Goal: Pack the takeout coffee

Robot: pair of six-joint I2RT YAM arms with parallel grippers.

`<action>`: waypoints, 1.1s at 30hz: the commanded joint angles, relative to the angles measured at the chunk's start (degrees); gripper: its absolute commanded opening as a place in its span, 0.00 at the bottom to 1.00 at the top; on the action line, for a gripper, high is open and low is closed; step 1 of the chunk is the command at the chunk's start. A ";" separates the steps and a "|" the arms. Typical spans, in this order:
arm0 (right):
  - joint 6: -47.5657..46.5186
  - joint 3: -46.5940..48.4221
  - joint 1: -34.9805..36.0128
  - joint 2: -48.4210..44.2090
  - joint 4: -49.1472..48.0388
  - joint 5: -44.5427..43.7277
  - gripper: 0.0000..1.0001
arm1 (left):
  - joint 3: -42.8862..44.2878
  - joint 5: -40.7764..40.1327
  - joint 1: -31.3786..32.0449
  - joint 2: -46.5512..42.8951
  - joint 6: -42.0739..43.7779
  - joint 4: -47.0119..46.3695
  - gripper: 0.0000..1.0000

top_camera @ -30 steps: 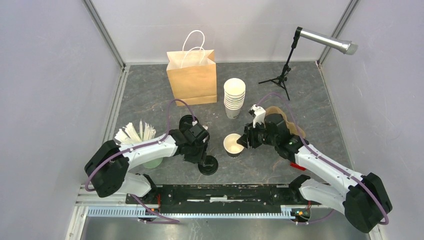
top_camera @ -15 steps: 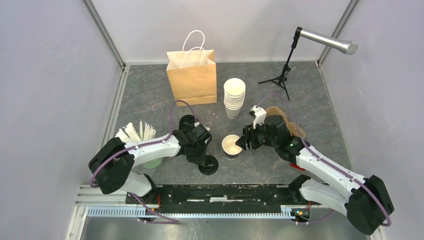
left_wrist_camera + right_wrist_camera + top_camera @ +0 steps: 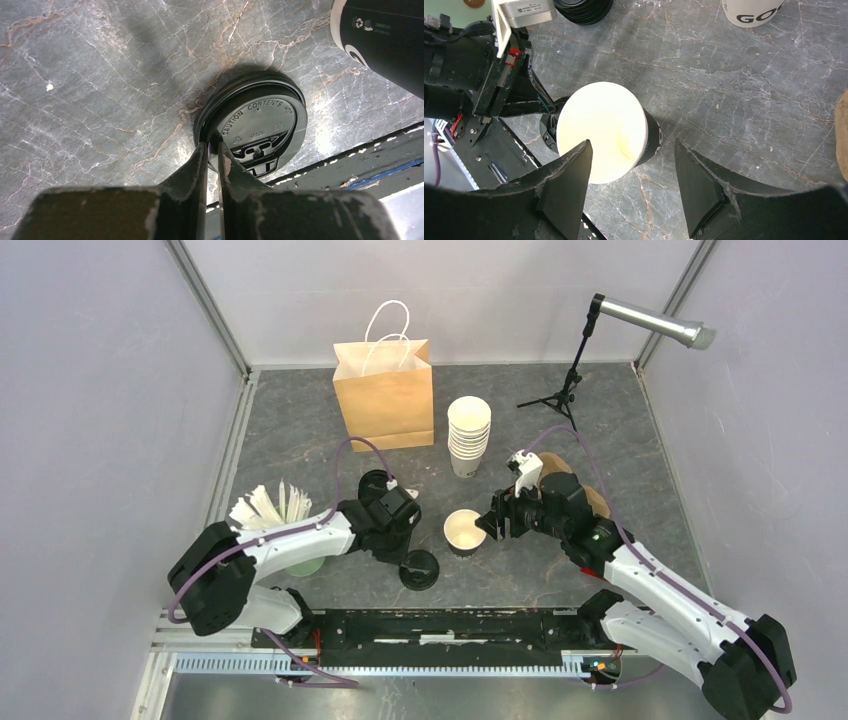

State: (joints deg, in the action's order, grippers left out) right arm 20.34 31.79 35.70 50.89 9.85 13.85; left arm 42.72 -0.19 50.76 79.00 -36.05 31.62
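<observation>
An open paper cup (image 3: pixel 463 531), black outside and cream inside, stands lidless at mid-table; it sits near the centre of the right wrist view (image 3: pixel 599 125). No lidded takeout coffee is in view. A single black lid (image 3: pixel 418 570) lies flat on the table to the cup's near left. My left gripper (image 3: pixel 212 145) is shut on that lid's (image 3: pixel 260 125) near-left rim, the edge pinched between its fingertips; from above the left gripper (image 3: pixel 406 554) sits right over it. My right gripper (image 3: pixel 493 524) stands open just right of the cup, and between the right gripper's (image 3: pixel 633 145) fingers there is nothing.
A brown paper bag (image 3: pixel 384 390) stands at the back, a stack of lidless cream cups (image 3: pixel 468 435) to its right. A pile of black lids (image 3: pixel 375 483) sits behind the left wrist. A green holder with white packets (image 3: pixel 275 510) is left, a microphone stand (image 3: pixel 568 380) back right.
My left gripper has closed onto the lid's rim. My right gripper has opened wider and risen a little beside the cup, which stays put.
</observation>
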 commanded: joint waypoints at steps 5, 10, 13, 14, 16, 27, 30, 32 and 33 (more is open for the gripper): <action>-3.63 2.03 0.24 -4.01 0.10 -0.34 0.68 | 1.31 -0.57 0.30 -7.03 -1.56 1.07 0.04; -3.98 1.89 0.20 -5.37 -1.06 0.85 0.68 | 3.31 -1.41 0.30 -10.24 -1.56 4.95 0.04; -3.96 2.13 0.24 -5.41 -0.61 1.09 0.68 | 5.23 -2.16 0.30 -12.06 -1.21 8.53 0.04; -3.91 2.29 0.24 -5.39 -0.32 1.16 0.68 | 5.85 -2.47 0.30 -12.89 -1.24 9.76 0.04; -3.84 2.74 0.23 -5.36 0.41 1.10 0.68 | 7.19 -3.00 0.30 -14.75 -1.13 12.03 0.04; -0.30 3.51 0.22 -8.02 -0.23 -0.07 0.68 | 19.72 -0.44 0.30 -15.76 1.55 15.24 0.07; 1.36 3.34 0.24 -10.59 -1.21 -2.82 0.67 | 23.66 -0.08 0.31 -11.46 2.91 14.88 0.08; 2.26 3.37 0.24 -12.74 -1.29 -5.36 0.67 | 26.12 1.54 0.30 -7.59 3.55 14.80 0.08; 2.48 3.37 0.24 -13.68 -1.41 -6.29 0.68 | 27.20 1.97 0.30 -6.10 3.88 14.28 0.08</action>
State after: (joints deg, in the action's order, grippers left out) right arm 20.38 32.88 35.75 40.97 11.35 12.47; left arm 65.60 -0.86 50.76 67.66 -35.09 46.72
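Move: Ahead and to the right of the left hand, which already pinches the black lid by its edge low over the table, stands the open black cup: about 5 cm farther out, 12 cm right, its middle some 4 cm higher. The lid stack is roughly 16 cm ahead and 7 cm left of that hand; the stack of cups stands about 17 cm straight beyond the open cup. From the right hand, the open cup is some 5 cm left, 1 cm ahead and 8 cm below. Lifting the pinched lid almost straight up at first, ever faster, the left hand rises about 16 cm, then swings forward and right over the last stretch, closing some 4 cm of the level gap to the open cup. Its fingertips tilt forward and right by roughly 20 degrees and keep their hold. The right hand, fingers still wide open, rises about 5 cm. ##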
